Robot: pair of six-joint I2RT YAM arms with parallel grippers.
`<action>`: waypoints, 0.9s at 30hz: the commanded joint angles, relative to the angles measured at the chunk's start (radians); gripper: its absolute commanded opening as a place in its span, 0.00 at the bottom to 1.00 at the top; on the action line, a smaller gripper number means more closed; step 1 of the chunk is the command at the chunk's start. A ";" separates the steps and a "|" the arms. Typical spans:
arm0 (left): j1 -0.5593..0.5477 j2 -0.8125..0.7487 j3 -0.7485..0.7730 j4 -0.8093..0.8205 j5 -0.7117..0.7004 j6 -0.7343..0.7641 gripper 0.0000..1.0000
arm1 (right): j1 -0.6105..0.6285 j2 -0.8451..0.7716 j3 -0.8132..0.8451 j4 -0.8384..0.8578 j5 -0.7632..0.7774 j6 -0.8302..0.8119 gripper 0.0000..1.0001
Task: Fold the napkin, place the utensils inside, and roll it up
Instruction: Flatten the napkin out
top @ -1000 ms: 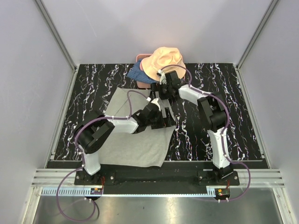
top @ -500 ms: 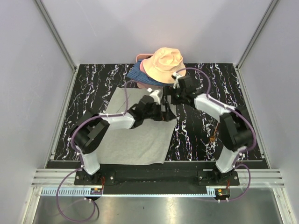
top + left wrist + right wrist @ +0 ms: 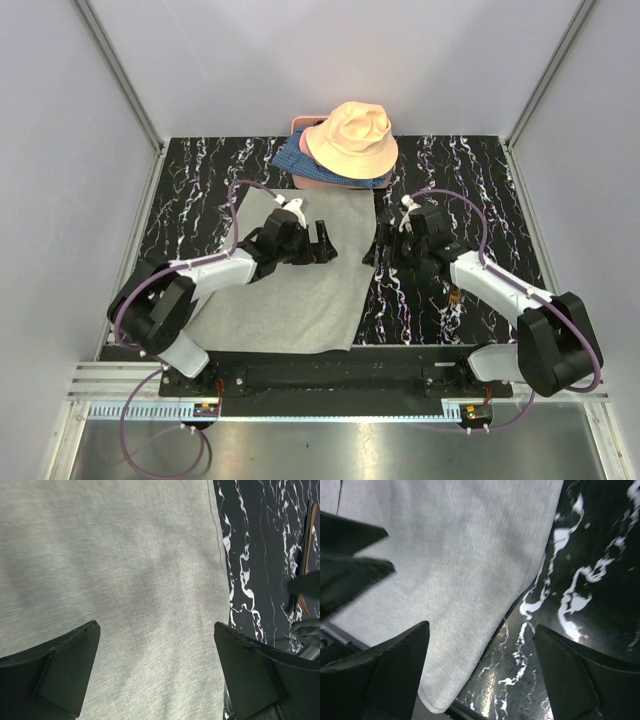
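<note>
The light-grey napkin lies spread flat on the black marbled table. My left gripper hovers open over the napkin's far right part; in its wrist view only cloth shows between the fingers of the gripper. My right gripper stands open at the napkin's right edge, and its wrist view shows the gripper straddling the cloth's edge and bare table. A copper-brown utensil lies on the table right of the napkin, with a bit showing under the right forearm.
A peach bucket hat sits on blue patterned fabric at the back middle, just beyond the napkin. Grey walls enclose the table on three sides. The left gripper's dark fingers show in the right wrist view.
The right gripper has drawn back from near the hat. The left moved left over the napkin, and the right arm swung right and nearer, to the napkin's right edge.
</note>
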 commanded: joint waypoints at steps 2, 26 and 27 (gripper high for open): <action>0.066 -0.095 -0.001 -0.089 -0.174 0.074 0.99 | 0.010 -0.021 -0.080 0.078 -0.170 0.129 0.86; 0.356 -0.086 -0.257 0.030 -0.065 0.056 0.99 | 0.197 0.038 0.024 0.022 -0.134 0.235 0.09; 0.379 -0.091 -0.264 0.030 -0.067 0.060 0.99 | 0.206 0.011 0.052 -0.018 -0.114 0.226 0.09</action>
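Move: The napkin's right edge, where the right hand will pinch, is about 9 cm back from that hand, 5 cm to its left and 7 cm below. The napkin's near-right corner is some 12 cm nearer the base than that spot and 2 cm farther left; the utensils lie about 19 cm to the right hand's right, level with it. From the left hand, a folded-over flap lies about 14 cm left, 12 cm ahead and 5 cm below. The napkin's right edge gets pinched between the right fingertips: the right hand swings back about 9 cm, down and left, tipping some 20 degrees steeper, closes, then starts to lift a little. Meanwhile the left hand, fingers still wide open, sweeps about 14 cm left across the napkin, sinking onto the cloth and turning counter-clockwise. ##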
